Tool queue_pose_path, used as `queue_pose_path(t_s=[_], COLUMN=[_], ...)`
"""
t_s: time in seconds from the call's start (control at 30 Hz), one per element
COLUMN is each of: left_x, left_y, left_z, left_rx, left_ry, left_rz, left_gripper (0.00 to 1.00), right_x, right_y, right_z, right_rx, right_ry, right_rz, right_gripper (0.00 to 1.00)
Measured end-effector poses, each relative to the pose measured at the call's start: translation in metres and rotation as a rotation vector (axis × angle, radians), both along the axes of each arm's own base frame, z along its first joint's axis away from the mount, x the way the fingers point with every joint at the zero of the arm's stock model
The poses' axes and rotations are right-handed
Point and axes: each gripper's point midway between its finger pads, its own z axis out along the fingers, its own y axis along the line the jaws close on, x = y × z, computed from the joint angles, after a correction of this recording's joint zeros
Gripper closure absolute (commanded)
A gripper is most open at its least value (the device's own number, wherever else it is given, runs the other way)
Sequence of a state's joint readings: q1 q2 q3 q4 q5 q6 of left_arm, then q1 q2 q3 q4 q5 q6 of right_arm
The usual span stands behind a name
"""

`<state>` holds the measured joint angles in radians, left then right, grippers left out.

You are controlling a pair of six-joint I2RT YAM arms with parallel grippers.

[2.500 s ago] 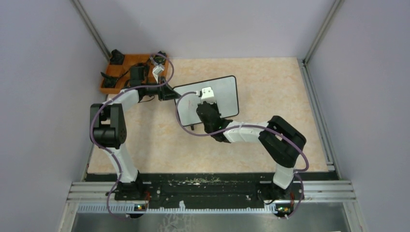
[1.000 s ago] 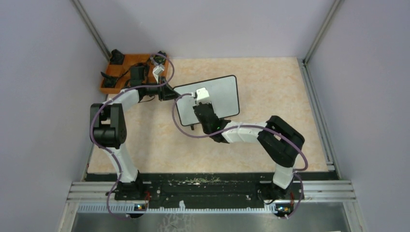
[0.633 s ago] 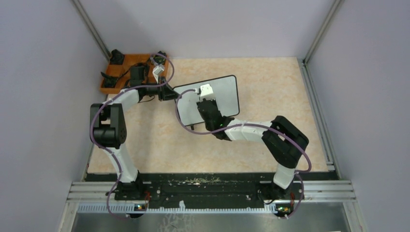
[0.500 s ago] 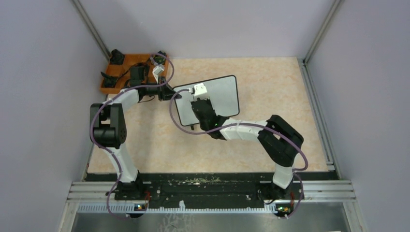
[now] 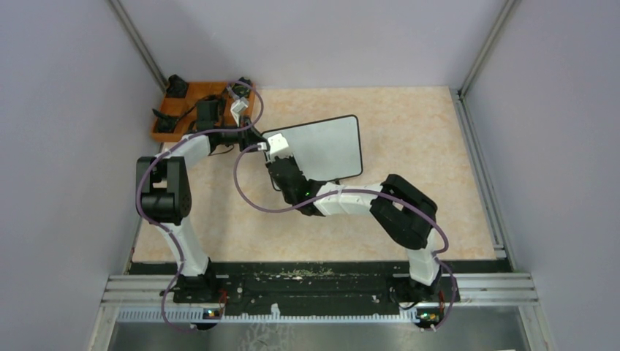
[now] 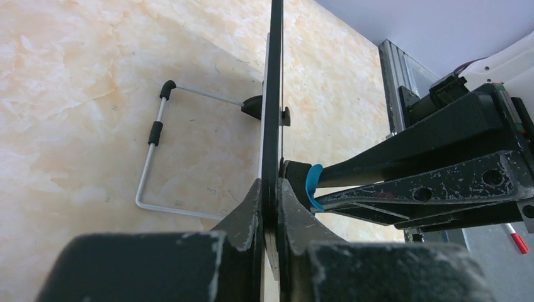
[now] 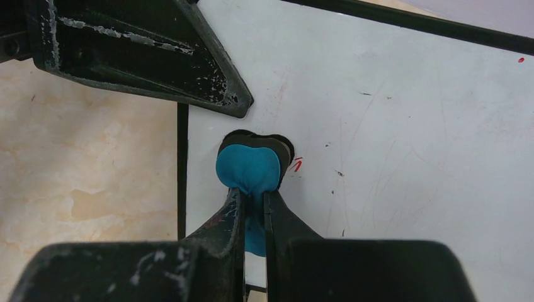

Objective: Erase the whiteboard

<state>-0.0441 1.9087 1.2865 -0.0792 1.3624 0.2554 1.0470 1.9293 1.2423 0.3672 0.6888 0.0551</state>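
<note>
The whiteboard (image 5: 325, 146) lies tilted on the table, its black frame edge-on in the left wrist view (image 6: 275, 75). My left gripper (image 6: 272, 184) is shut on its left edge (image 5: 257, 140). My right gripper (image 7: 252, 194) is shut on a blue eraser (image 7: 247, 168), whose black pad presses on the white surface (image 7: 390, 126) close to the left frame, beside the left gripper's finger (image 7: 145, 50). A small red stroke (image 7: 296, 165) shows just right of the eraser, and a red dot (image 7: 521, 60) sits far right. From above, the right gripper (image 5: 275, 150) covers the board's left part.
An orange tray (image 5: 183, 110) with black items sits at the back left, behind the left arm. The board's wire stand (image 6: 151, 157) rests on the marble tabletop (image 5: 409, 124) under the board. Grey walls and metal rails (image 5: 479, 168) enclose the table.
My right gripper has swept the eraser leftward across the whiteboard, from its middle to near the left edge. The left gripper and the board have stayed in place.
</note>
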Motion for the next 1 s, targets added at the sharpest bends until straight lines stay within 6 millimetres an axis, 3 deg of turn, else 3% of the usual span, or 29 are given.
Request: queue_pose_path(t_s=[0.27, 0.37, 0.73, 1.0], left_x=[0.001, 0.001, 0.001, 0.0], left_y=[0.0, 0.0, -0.002, -0.002], left_z=[-0.001, -0.001, -0.001, 0.0], left_rx=[0.007, 0.009, 0.011, 0.011], left_ry=[0.005, 0.007, 0.013, 0.007], left_rz=[0.01, 0.011, 0.008, 0.001], left_gripper=[1.0, 1.0, 1.0, 1.0], right_x=[0.005, 0.007, 0.03, 0.039], right_y=[-0.005, -0.015, -0.098, -0.185], right_z=[-0.003, -0.002, 0.01, 0.011], right_rx=[0.015, 0.031, 0.04, 0.02], right_ry=[0.003, 0.008, 0.004, 0.001], right_rz=[-0.008, -0.011, -0.149, -0.342], right_gripper=[1.0, 1.0, 1.0, 1.0])
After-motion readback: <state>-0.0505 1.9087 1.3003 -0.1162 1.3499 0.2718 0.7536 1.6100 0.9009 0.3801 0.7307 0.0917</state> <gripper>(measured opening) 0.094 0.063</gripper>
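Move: The whiteboard's right part, where the eraser in the right hand is taken, lies about 20 cm to that hand's right and 7 cm farther out, at nearly its height; the board's right edge is some 4 cm beyond that. A small red mark sits about 3 cm to the hand's right, 3 cm ahead and 2 cm above. From the left hand, on the board's left edge, that right part is about 22 cm to the right, 3 cm ahead and 4 cm lower. The eraser, still pinched in the right hand with its pad on the whiteboard, first barely shifts, then is swept ever faster across the face to the right, from beside the left gripper towards the right edge: some 18 cm, and about 4 cm forward along the slanted board. The wrist swings clockwise about 20 degrees. The left hand keeps its pinch on the left edge, holding the board. ##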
